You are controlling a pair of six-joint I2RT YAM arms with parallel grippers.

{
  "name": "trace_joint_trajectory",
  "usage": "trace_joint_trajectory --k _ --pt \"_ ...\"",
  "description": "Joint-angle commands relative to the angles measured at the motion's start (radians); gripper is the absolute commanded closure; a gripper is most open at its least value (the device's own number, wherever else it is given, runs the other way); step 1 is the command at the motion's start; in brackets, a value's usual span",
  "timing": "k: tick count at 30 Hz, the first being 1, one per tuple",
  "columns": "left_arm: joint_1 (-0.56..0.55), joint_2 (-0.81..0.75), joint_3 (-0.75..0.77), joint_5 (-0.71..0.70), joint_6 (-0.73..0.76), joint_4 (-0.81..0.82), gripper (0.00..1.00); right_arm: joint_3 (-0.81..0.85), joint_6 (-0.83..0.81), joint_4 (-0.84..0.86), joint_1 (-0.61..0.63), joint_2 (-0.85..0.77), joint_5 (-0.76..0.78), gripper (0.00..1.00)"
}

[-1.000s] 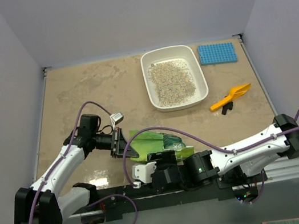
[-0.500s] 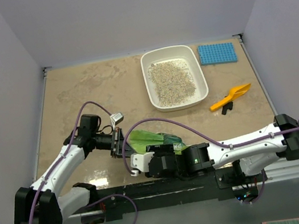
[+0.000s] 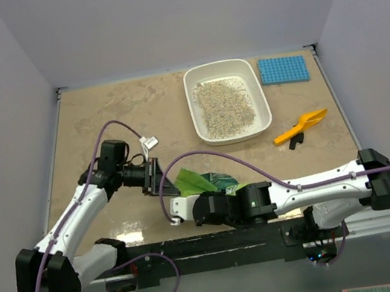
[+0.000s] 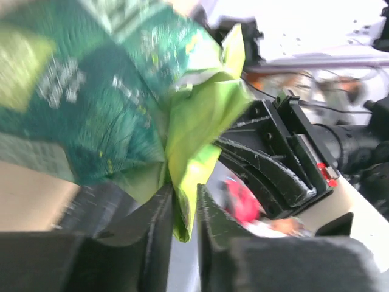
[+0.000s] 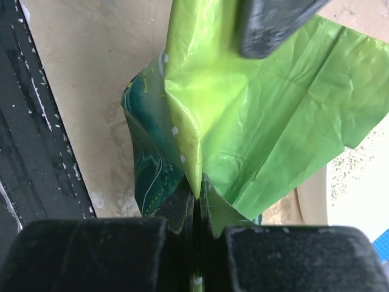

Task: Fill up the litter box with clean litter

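Note:
The white litter box [image 3: 262, 104] stands at the back right with clean litter [image 3: 224, 104] spread over its floor. A crinkly green bag [image 3: 203, 182] lies near the front, between both grippers. My right gripper [image 3: 184, 207] is shut on the bag's lower fold [image 5: 197, 176], its fingers [image 5: 176, 210] pressed together on the film. My left gripper [image 3: 157, 177] is at the bag's left end. Its jaws stand a little apart in the left wrist view, and a yellow-green corner of the bag [image 4: 185, 182] hangs between its fingers [image 4: 157, 228].
An orange-yellow scoop [image 3: 301, 126] lies right of the litter box. A blue studded mat [image 3: 284, 70] sits in the back right corner. The black base rail [image 3: 221, 251] runs along the near edge. Purple cables loop over both arms.
My right gripper moved slightly back and closed on the bag's fold. The left jaws parted slightly, and the left arm swung a little back.

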Motion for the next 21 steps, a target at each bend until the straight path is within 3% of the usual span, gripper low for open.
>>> trace_joint_trajectory --k 1,6,10,16,21 --pt "0.010 -0.067 0.191 -0.178 0.190 -0.049 0.65 0.021 -0.016 -0.082 -0.061 -0.068 -0.113 1.00" --pt "0.009 -0.279 0.216 -0.303 0.280 0.101 0.42 0.040 -0.056 -0.113 -0.138 -0.137 -0.223 1.00" --pt "-0.001 -0.319 0.176 -0.265 0.393 0.112 0.41 0.086 -0.085 -0.157 -0.227 -0.184 -0.377 1.00" --pt "-0.036 -0.436 0.053 -0.124 0.355 0.338 0.35 0.147 -0.102 -0.236 -0.319 -0.157 -0.634 1.00" --pt "-0.117 -0.422 -0.016 -0.133 0.396 0.439 0.31 0.202 -0.105 -0.268 -0.339 -0.117 -0.731 1.00"
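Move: The green litter bag's mouth is between the left fingers, already parting, and pinched in the right's. The bag's middle lies about 9 cm below the left hand, 10 cm right and 3 cm back; from the right hand, 7 cm below, 4 cm right and 1 cm back. The litter box is some 26 cm ahead of the right hand and 13 cm right, the yellow scoop 13 cm ahead and 37 cm right, both well below. Left hand opens off the bag's rim, rising 9 cm; right hand, still pinching it, shifts 4 cm right. ##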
